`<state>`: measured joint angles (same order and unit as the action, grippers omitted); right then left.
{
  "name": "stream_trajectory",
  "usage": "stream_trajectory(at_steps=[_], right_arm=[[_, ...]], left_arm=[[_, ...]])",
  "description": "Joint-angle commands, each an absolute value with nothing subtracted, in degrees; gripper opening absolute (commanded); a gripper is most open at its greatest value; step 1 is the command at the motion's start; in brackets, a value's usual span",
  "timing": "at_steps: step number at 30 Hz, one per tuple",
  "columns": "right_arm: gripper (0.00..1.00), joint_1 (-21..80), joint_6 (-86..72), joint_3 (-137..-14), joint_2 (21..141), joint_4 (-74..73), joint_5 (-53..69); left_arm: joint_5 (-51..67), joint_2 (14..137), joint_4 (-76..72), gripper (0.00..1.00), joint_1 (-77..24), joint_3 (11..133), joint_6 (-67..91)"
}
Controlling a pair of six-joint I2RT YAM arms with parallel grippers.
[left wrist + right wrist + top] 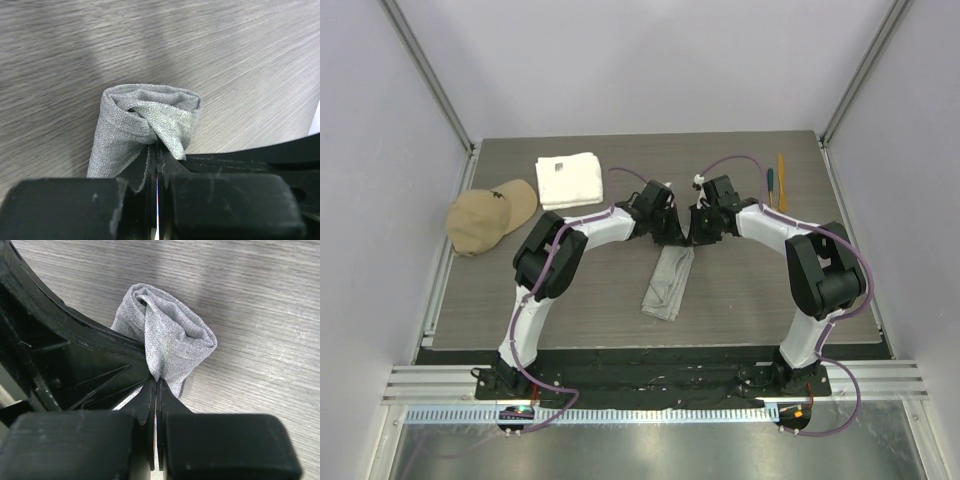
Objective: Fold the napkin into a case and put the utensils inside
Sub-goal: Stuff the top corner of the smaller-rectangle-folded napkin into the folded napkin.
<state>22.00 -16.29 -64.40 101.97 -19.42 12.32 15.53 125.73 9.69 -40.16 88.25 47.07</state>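
Note:
The grey napkin (668,285) lies mid-table as a narrow folded strip running from near to far. Both grippers meet at its far end. My left gripper (672,240) is shut on the left corner of that end; in the left wrist view the cloth (145,120) bunches up out of the closed tips (159,150). My right gripper (698,240) is shut on the right corner, and the cloth (170,335) rises from its pinched tips (157,382). Two utensils lie at the back right: a teal-handled one (769,185) and an orange stick (781,180).
A thick white folded towel (568,180) sits at the back left. A tan cap (490,215) rests by the table's left edge. Both arms arch inward over the middle of the table.

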Motion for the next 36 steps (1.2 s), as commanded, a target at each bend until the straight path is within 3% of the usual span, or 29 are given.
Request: stream_trajectory(at_steps=[1,17,23,27,30,33,34,36], right_arm=[[0.01,23.11,-19.77,-66.88,99.93,-21.18,16.34],[0.02,21.53,-20.74,-66.62,109.6,-18.28,15.03],[0.09,21.45,-19.95,-66.45,108.11,-18.72,14.85],[0.25,21.44,-20.04,-67.76,104.6,-20.56,14.59],[0.39,21.1,-21.35,-69.17,102.4,-22.5,14.32],[0.51,20.22,-24.16,-69.35,98.45,-23.73,13.54],[0.53,19.43,-24.69,-69.26,96.35,-24.17,13.36],[0.62,18.72,-26.44,-68.91,94.05,-25.39,11.09]], left_arm=[[11.78,125.68,4.83,0.0,-40.43,87.63,48.95],[13.88,118.92,7.55,0.01,-40.69,82.97,43.43],[14.76,111.72,10.8,0.05,-40.69,81.57,41.14],[14.77,106.53,14.06,0.16,-40.78,80.34,39.03],[11.71,101.88,16.42,0.31,-41.57,77.96,37.53],[7.14,98.97,18.71,0.35,-43.59,76.64,34.81],[3.38,98.62,20.37,0.5,-44.55,76.73,33.59],[-1.64,98.52,22.58,0.63,-47.7,78.04,32.61]])
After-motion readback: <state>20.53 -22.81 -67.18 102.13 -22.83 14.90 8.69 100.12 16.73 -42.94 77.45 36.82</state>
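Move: Both hands stand shut at the far end of the folded napkin, its top corner right at the right fingertips, about 1 cm below that hand point, and about 1 cm to the right of the left one. The napkin's body runs back, its middle some 9 cm back and 3 cm left of the left hand. The wooden utensils lie roughly 13 cm ahead and 20 cm right of the right hand; the white cloth lies about 15 cm ahead and 27 cm left of the left hand. While the left hand stays almost still at the fold with its fingers shut, the right hand presses the napkin's top corner down some 2 cm into the fold with shut fingertips, then opens about halfway and eases back up roughly 3 cm. The left hand then pulls clear, opening to about half as it rises some 12 cm and draws about 5 cm back and 4 cm left, away from the napkin's far end, its fingers tipping up by around 15 degrees. ##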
